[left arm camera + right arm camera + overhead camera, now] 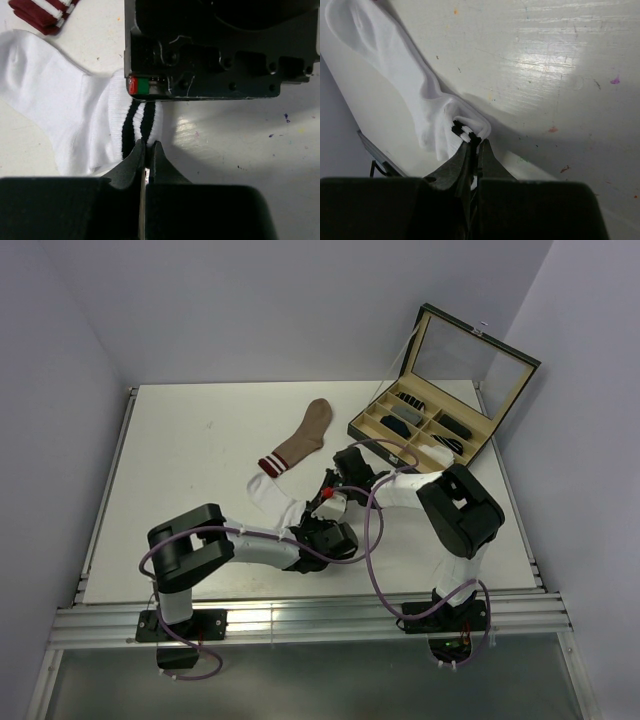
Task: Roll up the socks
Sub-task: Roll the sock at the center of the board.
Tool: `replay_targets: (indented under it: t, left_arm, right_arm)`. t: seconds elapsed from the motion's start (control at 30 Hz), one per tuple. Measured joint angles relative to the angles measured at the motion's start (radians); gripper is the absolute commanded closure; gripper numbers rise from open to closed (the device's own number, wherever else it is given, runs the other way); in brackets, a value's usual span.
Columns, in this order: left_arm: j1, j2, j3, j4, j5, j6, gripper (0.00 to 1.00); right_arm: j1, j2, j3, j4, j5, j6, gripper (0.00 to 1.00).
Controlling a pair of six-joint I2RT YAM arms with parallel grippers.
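Observation:
The white sock [268, 492] lies flat near the table's middle, its two black cuff stripes [137, 125] facing my grippers. In the left wrist view my left gripper [148, 146] is shut on the cuff's edge. The body of the right gripper [220, 50] looms just beyond it. My right gripper [474, 142] is also shut on the striped cuff, and the white sock [395, 60] trails away up and left from it. In the top view both grippers, left [312, 520] and right [322, 502], meet at that cuff. The tan-brown sock [305, 435] with its red-and-white cuff [42, 12] lies just behind.
An open dark case [440, 400] with compartments holding small sock rolls stands at the back right, its lid raised. The table's front edge [300, 595] runs close behind the left arm. White walls close in the left, back and right sides.

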Motion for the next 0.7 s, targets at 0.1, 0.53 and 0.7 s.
replay_targets:
  t: [0.1, 0.53, 0.7]
  left_arm:
    - [0.015, -0.040, -0.037, 0.026, 0.042, -0.006, 1.00]
    - [0.285, -0.365, -0.312, 0.255, 0.552, -0.143, 1.00]
    - [0.417, -0.387, -0.394, 0.354, 0.753, -0.230, 1.00]
  right_arm:
    - [0.000, 0.000, -0.008, 0.018, -0.014, 0.003, 0.96]
    - [0.000, -0.089, -0.110, 0.187, -0.042, 0.010, 0.52]
    - [0.000, -0.119, -0.148, 0.267, -0.044, 0.015, 0.50]
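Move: The left fingers are already shut on the white sock's striped cuff. The unrolled part lies about 8 cm to their left, 3 cm ahead and 2 cm below. Some 4 cm left of this hand and 16 cm ahead is the brown sock. The right fingers are pinched on the same cuff, with the unrolled part about 7 cm to their left, 1 cm ahead and 2 cm below. Left keeps its pinch, rolling the cuff leftward about 3.5 cm, some 45 degrees; right opens, lifting 4 cm clear. ##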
